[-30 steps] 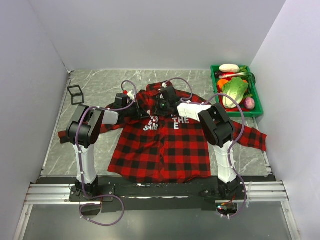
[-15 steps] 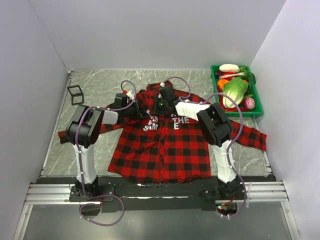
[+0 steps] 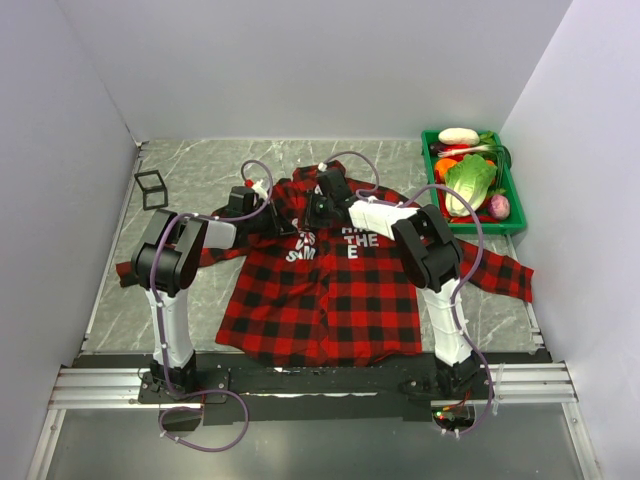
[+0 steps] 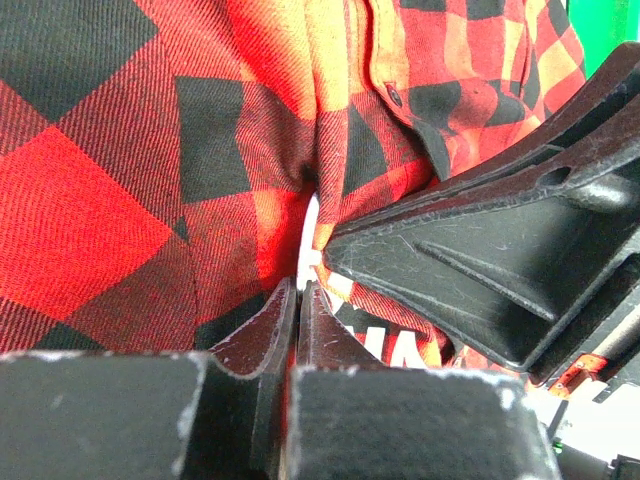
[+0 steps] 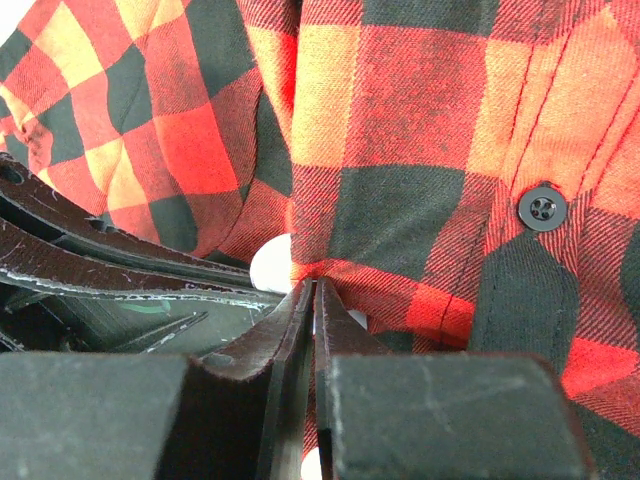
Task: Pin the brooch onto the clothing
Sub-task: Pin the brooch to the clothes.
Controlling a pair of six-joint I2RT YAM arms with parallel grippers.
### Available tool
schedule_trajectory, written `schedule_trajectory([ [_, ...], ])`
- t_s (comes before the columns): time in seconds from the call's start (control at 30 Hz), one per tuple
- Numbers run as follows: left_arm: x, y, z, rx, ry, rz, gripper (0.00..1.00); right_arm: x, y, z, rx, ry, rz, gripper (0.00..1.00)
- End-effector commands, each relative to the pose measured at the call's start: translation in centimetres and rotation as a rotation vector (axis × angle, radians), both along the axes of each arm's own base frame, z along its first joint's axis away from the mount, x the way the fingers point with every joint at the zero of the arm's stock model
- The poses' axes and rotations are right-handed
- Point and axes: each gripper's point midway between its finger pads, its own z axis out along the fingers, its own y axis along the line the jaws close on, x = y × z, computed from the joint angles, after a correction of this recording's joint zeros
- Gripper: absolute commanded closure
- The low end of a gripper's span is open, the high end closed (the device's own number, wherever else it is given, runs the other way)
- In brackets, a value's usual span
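The red-and-black plaid shirt [image 3: 330, 290] lies flat, front up, with white letters on the chest. My left gripper [image 3: 292, 226] and right gripper [image 3: 314, 213] meet at the chest just below the collar. In the left wrist view the left gripper [image 4: 300, 287] is shut on the thin white brooch, beside a raised fold of the shirt [image 4: 120, 200], with the right gripper's black body close at the right. In the right wrist view the right gripper [image 5: 308, 287] is shut on a fold of the shirt [image 5: 420, 150]. The pale round brooch [image 5: 270, 263] shows beside its tips.
A small black wire-frame cube [image 3: 150, 188] stands at the far left. A green tray [image 3: 480, 229] of vegetables stands at the far right. White walls close in the left, back and right sides. A black shirt button [image 5: 541, 207] lies right of the right fingers.
The right gripper has shifted slightly left and farther back over the chest. The left arm and the shirt have hardly moved.
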Motion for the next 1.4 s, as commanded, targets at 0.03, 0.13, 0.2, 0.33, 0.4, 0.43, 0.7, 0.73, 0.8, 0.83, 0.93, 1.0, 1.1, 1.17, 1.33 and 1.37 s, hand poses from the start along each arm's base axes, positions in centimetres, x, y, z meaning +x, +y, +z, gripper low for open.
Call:
schedule_trajectory([
  [0.03,-1.5,-0.9,0.3,0.063,-0.036,-0.071,0.99,0.1,1.1,-0.3,-0.011,-0.007,0.026,0.89],
  [0.13,-1.6,-1.1,0.2,0.07,-0.042,-0.08,0.99,-0.1,1.3,-0.3,-0.009,0.008,0.04,0.89],
  [0.2,-1.6,-1.1,0.2,0.081,-0.049,-0.087,0.99,-0.2,1.4,-0.5,-0.01,0.017,0.05,0.89],
  [0.33,-1.7,-1.1,0.3,0.1,-0.068,-0.097,0.99,-0.2,1.4,-0.3,-0.012,0.015,0.054,0.89],
  [0.4,-1.6,-1.2,0.3,0.101,-0.068,-0.1,0.99,-0.2,1.3,-0.2,-0.015,0.016,0.059,0.89],
  [0.43,-1.6,-1.2,0.3,0.101,-0.066,-0.103,0.99,-0.4,1.2,-0.4,-0.015,0.02,0.059,0.89],
  [0.7,-1.2,-1.7,-0.1,0.084,-0.017,-0.111,0.99,-0.5,1.0,0.0,-0.004,0.008,0.057,0.89],
  [0.73,-0.9,-1.3,-0.3,0.096,-0.008,-0.093,0.99,-0.7,0.8,-0.1,-0.001,0.01,0.057,0.89],
  [0.8,-1.0,-1.0,-0.6,0.093,0.015,-0.08,0.99,-0.7,0.6,1.4,0.016,-0.02,0.051,0.88],
  [0.83,-0.9,-0.7,-0.6,0.09,0.022,-0.073,0.99,-0.8,0.0,1.4,0.013,-0.03,0.039,0.86],
  [0.93,-0.8,-0.6,-0.4,0.088,0.024,-0.08,0.99,-0.6,-1.2,3.3,0.02,-0.099,0.04,0.73],
  [1.0,-1.1,-0.6,-0.7,0.09,0.049,-0.104,0.99,-0.1,-2.1,4.8,0.027,-0.141,0.054,0.66],
  [1.1,-1.1,-0.5,-1.0,0.093,0.081,-0.133,0.99,0.2,-3.0,5.9,0.028,-0.187,0.089,0.62],
  [1.17,-0.6,-0.3,-0.8,0.087,0.088,-0.136,0.99,0.4,-3.5,6.1,0.002,-0.22,0.115,0.62],
  [1.33,-0.5,-0.1,-1.2,0.102,0.139,-0.154,0.99,1.3,-4.1,5.6,-0.101,-0.283,0.21,0.67],
  [1.37,-0.6,0.1,-1.3,0.105,0.145,-0.152,0.99,1.4,-4.1,5.5,-0.119,-0.296,0.235,0.69],
])
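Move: The brooch is edge-on in the left hand's fingertips, about 1 cm ahead and 1 cm to the right of that hand's point, and against the raised shirt fold. From the right hand, whose nearly shut tips are at the fold's other side, the brooch lies some 2 cm to the left, level in depth and height. From the right hand, the shirt's nearest button is roughly 3 cm ahead and 3 cm right, and the SAM lettering about 6 cm back and 1 cm left, some 3 cm lower. The left hand keeps its shut grip on the brooch at the shirt fold, hardly travelling and only rocking its wrist a few degrees, while the right fingertips first linger at the fold, easing back and down a little. Then the right fingers part by about a quarter of their range and the hand comes free of the fold, drawing back about 1 cm before swinging forward again as it goes some 4 to 5 cm to the right and 3 cm up, away from the brooch, its wrist tilting about 10 degrees so the fingers point less steeply down. ##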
